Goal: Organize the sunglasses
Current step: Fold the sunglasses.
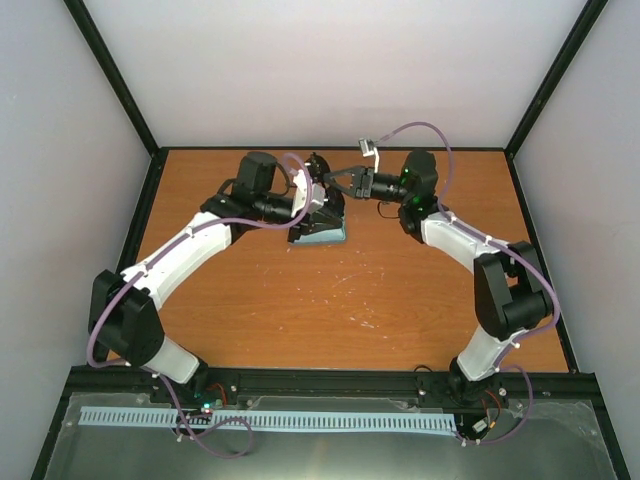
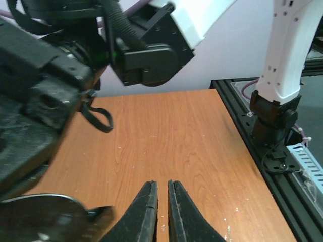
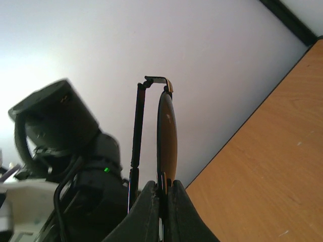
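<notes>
My right gripper [image 3: 162,184] is shut on the sunglasses [image 3: 166,131] and holds them in the air. They show edge-on, one dark lens straight above the jaws and a thin black temple arm [image 3: 137,126] beside it. From above, the right gripper [image 1: 350,183] and the sunglasses [image 1: 338,177] hang over the back middle of the table, close to my left gripper [image 1: 322,212]. The left gripper [image 2: 161,184] points at bare wood, its jaws nearly together with nothing between them.
A pale blue-grey item [image 1: 330,236] lies on the orange-brown table [image 1: 350,300] under the left gripper, partly hidden; I cannot tell what it is. In the left wrist view the right arm's wrist [image 2: 40,96] fills the left side, blurred. Black frame rails [image 1: 330,380] border the table.
</notes>
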Available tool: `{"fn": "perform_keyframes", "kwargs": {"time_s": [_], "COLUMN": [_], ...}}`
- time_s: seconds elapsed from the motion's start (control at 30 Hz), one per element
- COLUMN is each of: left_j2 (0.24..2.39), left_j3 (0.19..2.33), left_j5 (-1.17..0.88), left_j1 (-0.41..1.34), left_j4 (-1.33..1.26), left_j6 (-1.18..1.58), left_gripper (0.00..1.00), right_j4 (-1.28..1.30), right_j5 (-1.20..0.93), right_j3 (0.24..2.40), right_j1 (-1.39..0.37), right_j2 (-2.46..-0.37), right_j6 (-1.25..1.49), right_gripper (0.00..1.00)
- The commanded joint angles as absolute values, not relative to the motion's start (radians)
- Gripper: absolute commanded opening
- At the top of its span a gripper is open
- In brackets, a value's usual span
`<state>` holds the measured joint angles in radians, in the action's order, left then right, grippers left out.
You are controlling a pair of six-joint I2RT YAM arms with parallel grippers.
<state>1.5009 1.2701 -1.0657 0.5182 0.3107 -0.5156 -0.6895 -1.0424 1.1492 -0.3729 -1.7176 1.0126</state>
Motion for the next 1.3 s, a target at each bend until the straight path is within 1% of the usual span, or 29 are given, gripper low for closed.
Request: {"fn": "perform_keyframes", "kwargs": {"time_s": [0.0, 0.17, 0.3, 0.4, 0.47, 0.7, 0.87, 1.07, 1.17, 1.27], "left_j2": [1.522, 1.539, 1.544, 1.554, 1.568, 1.581, 1.550, 1.526, 1.564, 1.643], "left_j3": [1.345, 1.365, 1.372, 1.367, 1.368, 1.408, 1.428, 1.442, 1.482, 1.608], "left_j5": [-1.041, -1.008, -0.990, -0.986, -1.006, -1.043, -1.085, -1.111, -1.164, -1.228], "left_j1": [0.522, 0.517, 0.497, 0.453, 0.410, 0.334, 0.315, 0.264, 0.220, 0.198], "left_j4": [0.277, 0.283, 0.299, 0.288, 0.283, 0.313, 0.350, 0.397, 0.489, 0.709], "left_j6": [-0.559, -0.574, -0.570, -0.529, -0.499, -0.494, -0.496, -0.496, -0.534, -0.659], "left_gripper": [0.10, 0.10, 0.11, 0.15, 0.16, 0.26, 0.29, 0.37, 0.39, 0.42], "right_j4": [-0.622, -0.340, -0.063, 0.098, 0.176, 0.245, 0.255, 0.444, 0.548, 0.632], "right_j5": [-1.112, -1.142, -1.173, -1.215, -1.223, -1.206, -1.207, -1.258, -1.287, -1.297], "right_j3": [1.121, 1.127, 1.170, 1.201, 1.212, 1.210, 1.214, 1.270, 1.291, 1.313], "right_j1": [-0.403, -0.409, -0.410, -0.409, -0.407, -0.391, -0.359, -0.326, -0.322, -0.319], "right_j2": [-1.650, -1.597, -1.568, -1.560, -1.555, -1.555, -1.574, -1.606, -1.620, -1.630], "right_j6": [0.962, 0.774, 0.557, 0.431, 0.372, 0.318, 0.304, 0.147, 0.046, -0.050], "right_gripper": [0.03, 0.03, 0.03, 0.03, 0.03, 0.03, 0.03, 0.03, 0.03, 0.03]}}
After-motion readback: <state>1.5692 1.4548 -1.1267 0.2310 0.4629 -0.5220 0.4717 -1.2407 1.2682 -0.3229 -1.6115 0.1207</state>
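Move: The right hand already holds the sunglasses upright by the middle, their centre about 1 cm to its left and level with it. From the left hand, whose nearly shut fingers are beside the rear lens, the sunglasses' centre lies roughly 8 cm ahead at about the same height. The case lies on the table some 28 cm below, about 7 cm ahead and 2 cm left of the left hand. Left fingers push the temple forward, then open leftward; the right draws the sunglasses 7 cm back and down. ##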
